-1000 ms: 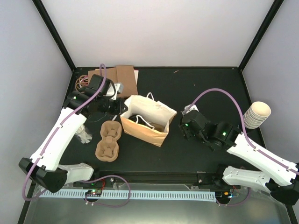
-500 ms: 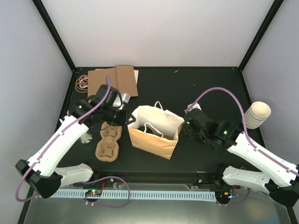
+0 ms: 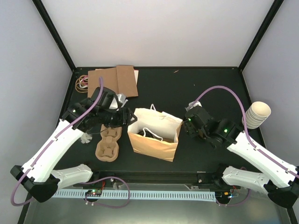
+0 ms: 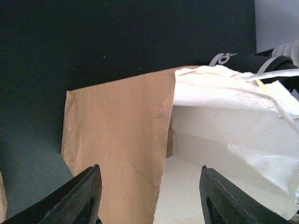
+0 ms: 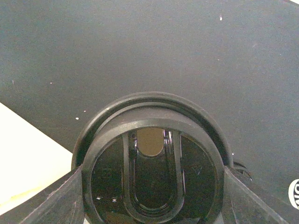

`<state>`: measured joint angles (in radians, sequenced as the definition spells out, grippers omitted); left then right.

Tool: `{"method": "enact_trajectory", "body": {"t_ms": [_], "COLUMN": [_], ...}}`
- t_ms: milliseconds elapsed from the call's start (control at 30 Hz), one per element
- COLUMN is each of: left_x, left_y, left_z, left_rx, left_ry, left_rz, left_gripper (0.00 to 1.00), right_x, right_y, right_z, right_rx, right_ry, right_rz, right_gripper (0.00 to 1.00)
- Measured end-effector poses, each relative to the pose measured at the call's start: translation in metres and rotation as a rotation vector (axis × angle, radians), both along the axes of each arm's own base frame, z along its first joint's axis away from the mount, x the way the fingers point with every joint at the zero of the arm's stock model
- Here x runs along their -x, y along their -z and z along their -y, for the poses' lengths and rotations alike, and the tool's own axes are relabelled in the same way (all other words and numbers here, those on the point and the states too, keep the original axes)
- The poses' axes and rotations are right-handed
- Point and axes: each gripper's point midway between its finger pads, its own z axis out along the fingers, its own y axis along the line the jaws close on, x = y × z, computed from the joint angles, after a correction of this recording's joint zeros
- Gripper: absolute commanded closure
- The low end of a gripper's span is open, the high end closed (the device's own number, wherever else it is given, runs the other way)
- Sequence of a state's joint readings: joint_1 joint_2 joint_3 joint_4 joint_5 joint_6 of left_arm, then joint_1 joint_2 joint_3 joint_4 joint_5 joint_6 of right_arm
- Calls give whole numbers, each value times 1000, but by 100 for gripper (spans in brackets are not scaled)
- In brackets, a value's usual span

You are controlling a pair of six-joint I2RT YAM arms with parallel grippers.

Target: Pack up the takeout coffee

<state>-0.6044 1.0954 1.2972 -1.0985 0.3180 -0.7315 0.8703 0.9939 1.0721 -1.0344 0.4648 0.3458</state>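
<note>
A takeout coffee (image 5: 152, 163) with a round black lid fills the space between my right gripper's fingers (image 5: 70, 196). My right gripper (image 3: 190, 125) is shut on it, just right of the paper bag (image 3: 154, 137). The bag stands upright with its mouth open, brown outside (image 4: 117, 140) and white inside. My left gripper (image 3: 127, 116) is at the bag's left rim. Its jaws (image 4: 152, 200) stand open, with the bag's edge between them and touching neither finger. Another lidded cup shows inside the bag.
A brown pulp cup tray (image 3: 108, 141) lies left of the bag. A stack of cream paper cups (image 3: 257, 115) stands at the right edge. Flat cardboard sheets (image 3: 114, 80) and rubber bands (image 3: 82, 83) lie at the back left. Clear plastic bits (image 3: 85, 137) lie beside the tray.
My left gripper pulled the bag's rim nearer and to the right, then let go and opened. The bag now stands more upright. My right gripper barely moved with the cup.
</note>
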Motion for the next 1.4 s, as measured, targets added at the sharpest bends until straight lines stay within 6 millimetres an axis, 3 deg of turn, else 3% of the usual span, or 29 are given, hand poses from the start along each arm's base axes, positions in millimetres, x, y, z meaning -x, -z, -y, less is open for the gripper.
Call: {"method": "enact_trajectory", "body": {"t_ms": [133, 233, 267, 567, 900, 1000, 1100, 1233, 1400], "left_x": [-4, -7, -8, -23, -31, -37, -39, -29, -27], "left_y": [-12, -22, -26, -77, -107, -112, -109, -98, -108], "left_z": [-5, -9, -10, -35, -36, -31, -22, -12, -1], "left_rx": [-19, -36, -42, -133, -350, -408, -446, -473, -496], "left_ry": [-6, -3, -4, -22, 315, 414, 533, 733, 870], "left_rz": [50, 94, 111, 335, 711, 817, 926, 1045, 1165], "left_gripper": [22, 3, 1, 1, 4, 4, 11, 6, 1], "right_x": [-1, -1, -1, 0, 9, 12, 14, 15, 17], "right_y": [0, 0, -1, -7, -14, -16, -16, -16, -16], "right_z": [1, 2, 2, -1, -1, 0, 0, 1, 1], "right_rx": [3, 6, 7, -13, -63, -76, -78, -75, -74], "right_ry": [-1, -4, -6, -27, -52, -60, -64, -66, -72], "right_rz": [0, 1, 2, 7, 7, 5, 1, -5, -10], "right_gripper": [45, 45, 45, 45, 45, 45, 45, 45, 45]}}
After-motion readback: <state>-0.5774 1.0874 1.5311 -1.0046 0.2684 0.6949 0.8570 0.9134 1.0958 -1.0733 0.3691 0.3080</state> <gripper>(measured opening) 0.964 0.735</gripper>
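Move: The left hand is just above the paper bag's left rim, fingers already part open; the bag's middle lies about 10 cm right, 1 cm back and 13 cm below. The empty cup carrier lies roughly 10 cm left, 4 cm back and 25 cm below. From the right hand, which already holds a black-lidded cup, the bag's middle is about 15 cm left, level ahead and 10 cm below. Opening wide, the left hand rises about 11 cm from the bag's left rim, its wrist turning strongly clockwise. ##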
